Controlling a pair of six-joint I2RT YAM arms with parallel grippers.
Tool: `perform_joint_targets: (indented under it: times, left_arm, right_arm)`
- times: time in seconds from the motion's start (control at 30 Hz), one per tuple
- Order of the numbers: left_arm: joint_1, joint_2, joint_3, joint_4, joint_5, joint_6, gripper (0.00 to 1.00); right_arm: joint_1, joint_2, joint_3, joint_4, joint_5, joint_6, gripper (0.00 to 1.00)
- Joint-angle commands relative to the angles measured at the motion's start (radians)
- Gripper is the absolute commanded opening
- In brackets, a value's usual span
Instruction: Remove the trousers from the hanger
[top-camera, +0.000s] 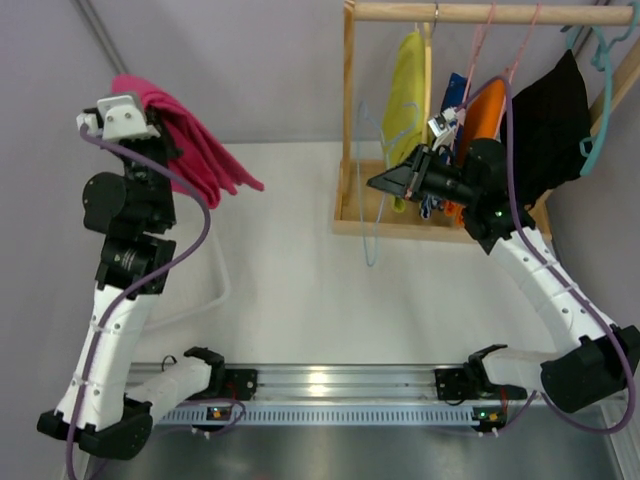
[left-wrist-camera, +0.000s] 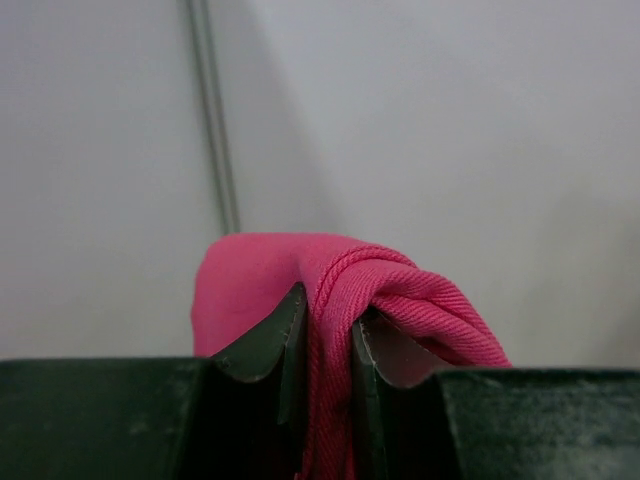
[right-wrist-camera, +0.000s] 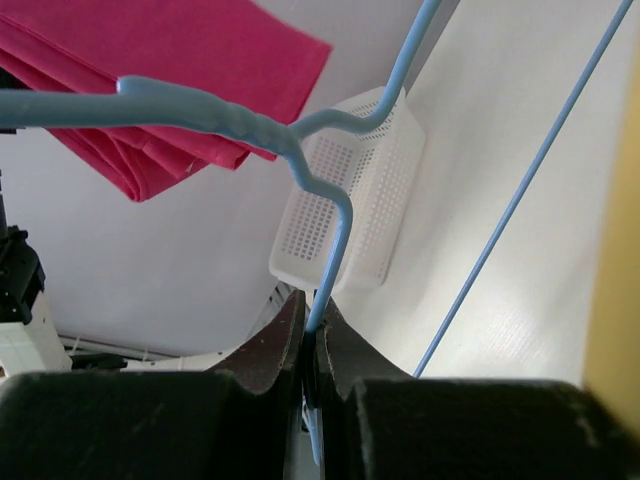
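Observation:
My left gripper (top-camera: 140, 105) is raised at the far left and shut on the magenta-pink trousers (top-camera: 205, 150), which drape down to the right of it. In the left wrist view the cloth (left-wrist-camera: 340, 280) is pinched between the fingers of that gripper (left-wrist-camera: 330, 312). My right gripper (top-camera: 375, 184) is shut on a thin light-blue hanger (top-camera: 371, 240) in front of the rack. In the right wrist view that gripper (right-wrist-camera: 313, 305) clamps the bare hanger wire (right-wrist-camera: 230, 120), and the pink trousers (right-wrist-camera: 170, 60) hang apart from it. Lime yellow-green trousers (top-camera: 405, 85) hang on the rack.
A wooden rack (top-camera: 480, 12) stands at the back right with orange (top-camera: 487, 105) and black (top-camera: 550, 120) garments and a teal hanger (top-camera: 603, 55). A white perforated basket (right-wrist-camera: 350, 190) sits on the table near the left arm.

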Motion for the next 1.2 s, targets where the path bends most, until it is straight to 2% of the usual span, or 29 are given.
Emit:
perform_joint_targets:
  times: [0.0,0.2,0.37,0.5,0.7,0.93,1.17]
  left_arm:
    - [0.065,-0.138,0.003,0.182,-0.050,0.088,0.00]
    - [0.275,-0.321,-0.209,0.143,-0.156,0.157,0.00]
    - [0.377,-0.485,-0.348,0.101,-0.210,0.216,0.00]
    - [0.472,-0.574,-0.425,-0.001,-0.193,0.152,0.00]
    - [0.520,-0.660,-0.530,-0.127,-0.158,0.106,0.00]
    - [0.518,-0.607,-0.636,-0.139,-0.041,0.126,0.00]
    - [0.518,-0.342,-0.704,0.028,0.056,0.092,0.00]
  right_arm:
    - [-0.011,-0.038,0.026,0.020,0.002,-0.027,0.00]
    - [-0.011,-0.062,0.048,-0.014,0.008,-0.064,0.00]
    - [-0.011,-0.085,0.079,-0.069,-0.004,-0.118,0.00]
    - [-0.010,-0.110,0.089,-0.117,-0.016,-0.151,0.00]
    - [-0.010,-0.148,0.112,-0.167,-0.013,-0.204,0.00]
    - [-0.011,-0.173,0.111,-0.206,-0.010,-0.225,0.00]
    - [-0.010,-0.174,0.125,-0.241,0.001,-0.247,0.00]
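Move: Below the left hand, which still pinches the pink trousers high in the air, the white basket is some 50 cm down, about 15 cm to the left and 3 cm ahead. The emptied blue hanger hangs about 32 cm to the left hand's right, roughly level fore and aft and 20 cm lower. From the right hand, which grips that hanger, the basket is some 45 cm left, 3 cm ahead and 31 cm below. Carrying the trousers to the basket, the left hand sweeps about 15 cm left and 18 cm back, sinking as it goes, then descends more steeply while coming some 11 cm forward again, 25 cm lower in all. Its wrist swings some 40 degrees counter-clockwise, then partly back while tipping down; the pinch holds. The right hand, keeping the hanger gripped, eases about 5 cm back. ##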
